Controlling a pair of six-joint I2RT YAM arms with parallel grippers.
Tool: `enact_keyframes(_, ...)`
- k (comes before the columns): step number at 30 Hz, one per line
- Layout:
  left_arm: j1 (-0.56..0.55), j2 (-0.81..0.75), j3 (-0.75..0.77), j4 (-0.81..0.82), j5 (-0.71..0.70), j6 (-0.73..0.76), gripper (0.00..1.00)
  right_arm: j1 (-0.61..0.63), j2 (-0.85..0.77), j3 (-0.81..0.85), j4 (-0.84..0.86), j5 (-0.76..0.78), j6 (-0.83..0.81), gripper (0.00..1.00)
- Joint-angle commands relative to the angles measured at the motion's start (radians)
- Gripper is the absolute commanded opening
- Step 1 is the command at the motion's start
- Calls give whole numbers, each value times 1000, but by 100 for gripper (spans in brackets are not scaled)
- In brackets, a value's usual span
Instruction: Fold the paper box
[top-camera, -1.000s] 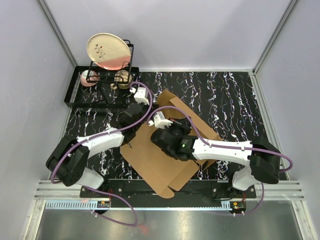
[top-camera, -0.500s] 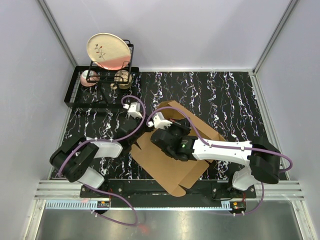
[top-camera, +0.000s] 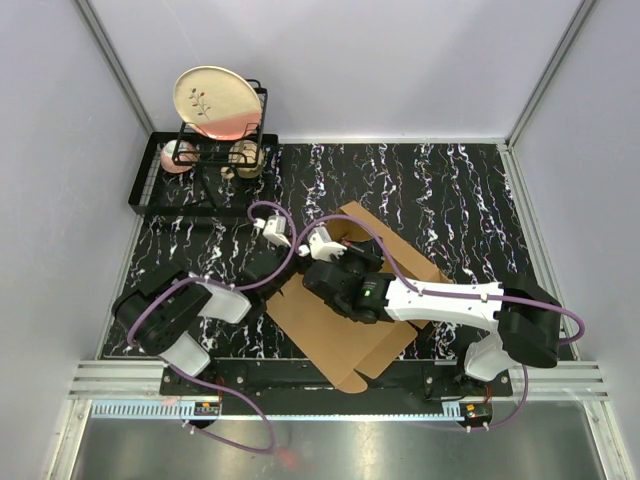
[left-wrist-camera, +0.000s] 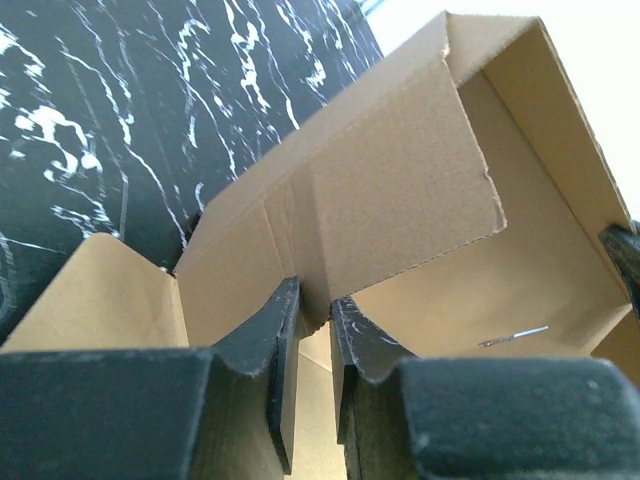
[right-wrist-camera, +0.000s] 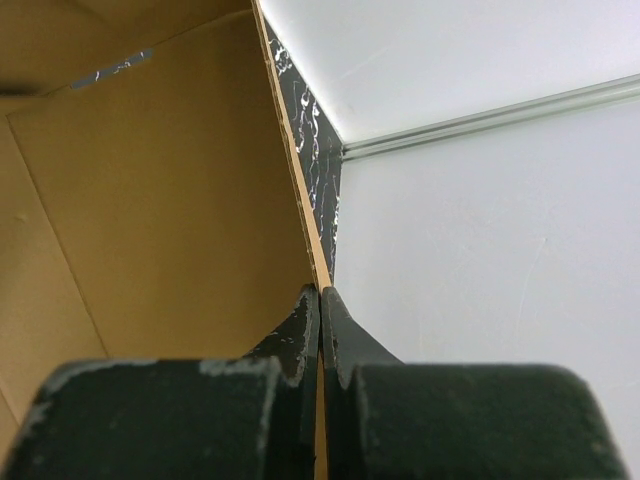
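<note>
The paper box (top-camera: 330, 335) is a brown cardboard sheet lying partly raised in the middle of the black marbled table. In the left wrist view a standing flap of the paper box (left-wrist-camera: 400, 190) dips its lower corner between my left gripper's (left-wrist-camera: 315, 315) narrowly spaced fingers. From above, the left gripper (top-camera: 283, 262) sits at the box's left edge. My right gripper (top-camera: 318, 262) reaches over the sheet from the right. Its wrist view shows the right gripper (right-wrist-camera: 320, 300) pinched shut on the thin edge of an upright wall of the paper box (right-wrist-camera: 150, 200).
A black dish rack (top-camera: 200, 175) stands at the back left, holding a cream plate (top-camera: 215, 100) and small bowls. White walls close in the table (top-camera: 450, 190) on three sides. Purple cables loop off both arms.
My left arm has drawn back toward its base, bringing its gripper nearer along the box's left edge. The box has shifted slightly to the right. The right arm has hardly moved.
</note>
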Motion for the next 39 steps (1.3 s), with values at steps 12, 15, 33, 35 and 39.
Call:
enact_keyframes(12,-89,-43,-29,54,-25,78,41,2,-11,-17,-39,6,104,0)
enact_keyframes(15,-89,-129,-45,-24,-43,125,42,2,-17,-20,-37,5,105,0)
enact_keyframes(33,9,-275,39,-408,-254,167,43,2,-14,-11,-39,-21,124,0)
enact_keyframes(35,9,-171,97,-358,-208,171,42,2,-9,-6,-37,-29,125,0)
enact_keyframes(39,9,-48,149,-250,-129,161,41,4,6,3,-44,-35,124,0)
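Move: From the left hand, the small corner tab stands about 5 cm ahead, 2 cm to its left and 2 cm lower. The end flap, its lower end between this hand's narrowly parted fingers, centres some 2 cm ahead, 4 cm to the right and 3 cm up. The raised wall's rim is in the right fingers, about 2 cm ahead, 14 cm right and 8 cm up. From the right hand the tab lies roughly 5 cm ahead, 12 cm left, 10 cm lower. Rightward and back some 2 cm, slightly down, the left hand eases off with its fingers opening around the end flap. It then lifts clear and arcs left, forward and down over about 6 cm to the corner tab, rolling left side up about 15 degrees and swinging 10 degrees counter-clockwise, fingers still open. The right hand keeps its pinch on the rim, settling about 1 cm. ##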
